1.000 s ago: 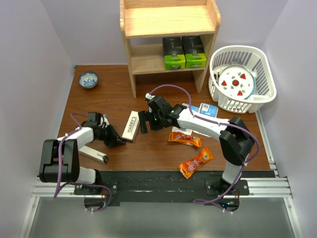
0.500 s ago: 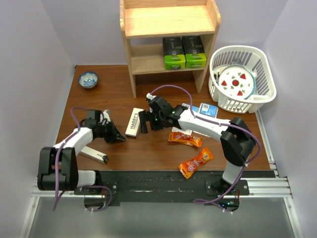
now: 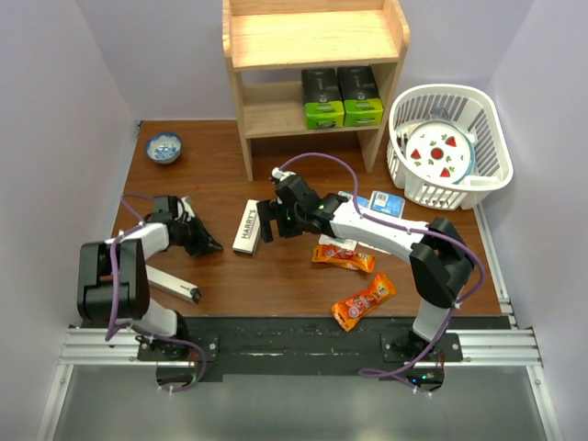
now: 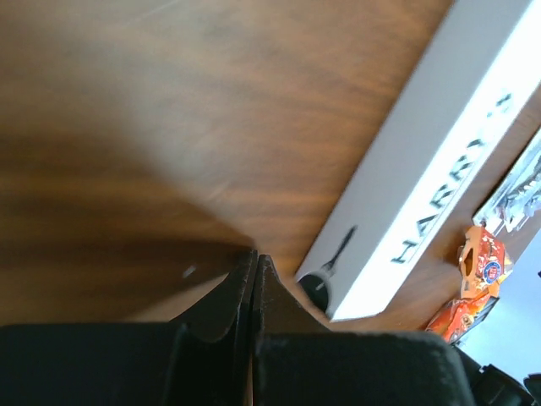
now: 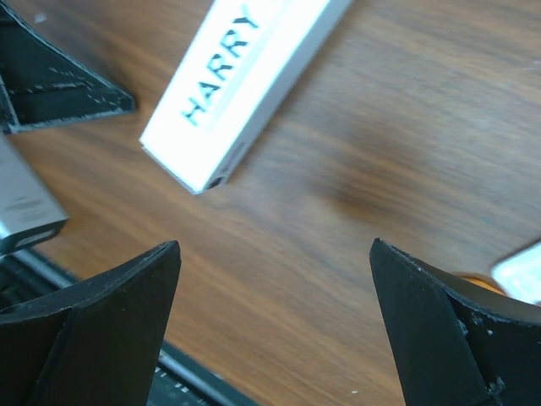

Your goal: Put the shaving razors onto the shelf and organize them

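The long white HARRY'S box (image 3: 246, 227) (image 4: 423, 161) (image 5: 241, 72) lies flat on the brown table in front of the shelf (image 3: 312, 41). Two black boxes with lime-green ends (image 3: 323, 97) (image 3: 360, 95) stand on the shelf's lower board. A blue-headed blister card (image 3: 387, 202) lies behind the right arm. My left gripper (image 3: 213, 246) (image 4: 255, 259) is shut and empty, its tips just left of the box's near end. Just right of the box, my right gripper (image 3: 266, 224) (image 5: 275, 247) hangs wide open over bare wood.
Two orange snack packets (image 3: 343, 256) (image 3: 364, 300) lie at the front right. A white basket (image 3: 488, 124) holding a plate stands at the right. A small blue bowl (image 3: 163, 147) sits at the back left, and a grey oblong pack (image 3: 175, 286) lies by the left arm.
The left gripper closed fully and drew back leftward from the box's near end. The HARRY'S box shifted slightly away from the front. The right gripper hardly moved.
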You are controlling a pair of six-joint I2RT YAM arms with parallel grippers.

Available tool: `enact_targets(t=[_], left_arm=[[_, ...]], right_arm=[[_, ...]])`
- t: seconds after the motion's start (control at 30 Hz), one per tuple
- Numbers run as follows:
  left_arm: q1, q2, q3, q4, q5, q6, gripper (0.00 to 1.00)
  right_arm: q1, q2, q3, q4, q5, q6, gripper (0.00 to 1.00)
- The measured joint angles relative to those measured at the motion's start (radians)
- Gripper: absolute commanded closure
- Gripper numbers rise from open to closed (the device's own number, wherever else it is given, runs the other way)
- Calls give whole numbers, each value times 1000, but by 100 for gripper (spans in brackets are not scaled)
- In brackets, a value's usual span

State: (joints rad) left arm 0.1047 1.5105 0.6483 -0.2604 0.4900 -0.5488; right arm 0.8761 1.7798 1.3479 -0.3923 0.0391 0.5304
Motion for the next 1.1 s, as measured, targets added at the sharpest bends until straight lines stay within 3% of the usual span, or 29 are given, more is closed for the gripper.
enact_targets(t=[0.27, 0.43, 0.5, 0.57, 0.67, 0.9, 1.1], left_arm=[[-165, 33, 25, 126, 51, -19, 100], [-183, -20, -13, 138, 59, -33, 98], [-171, -69, -31, 124, 47, -33, 91], [-146, -132, -44, 92, 20, -34, 76], [-84, -225, -56, 48, -12, -28, 69], [50, -363, -105, 33, -46, -32, 67], [93, -422, -163, 5, -53, -34, 67]], right_arm=[[-6, 0, 0, -3, 40, -4, 1], [-6, 18, 10, 2, 38, 0, 1], [-6, 41, 17, 11, 30, 2, 1], [-5, 71, 30, 18, 21, 2, 1], [2, 126, 57, 21, 22, 1, 1], [68, 214, 157, -3, 69, -3, 1], [103, 262, 214, -15, 99, 13, 1]])
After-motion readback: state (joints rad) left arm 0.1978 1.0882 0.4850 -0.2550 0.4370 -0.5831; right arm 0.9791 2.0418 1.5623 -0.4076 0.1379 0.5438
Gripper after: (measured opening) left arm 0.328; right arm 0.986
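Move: The Harry's box lies close ahead-right of the shut left fingertips: its middle is roughly 7 cm to the right, 5 cm farther out and about level in height. From the open right hand the box's middle is some 6 cm left, 2 cm ahead and 9 cm below. The second white box is about 11 cm left and 9 cm back of the left hand; the nearer orange packet lies 17 cm right and 5 cm back of the right hand. Rightward first, the left hand sweeps its shut fingers low about 6 cm against the near end of the Harry's box to turn it, then backs off left some 9 cm, rising and opening about a third. The right hand, kept wide open, holds nearly still, then sinks about 4 cm and travels 6 cm left until it is over the box, not yet closing. ##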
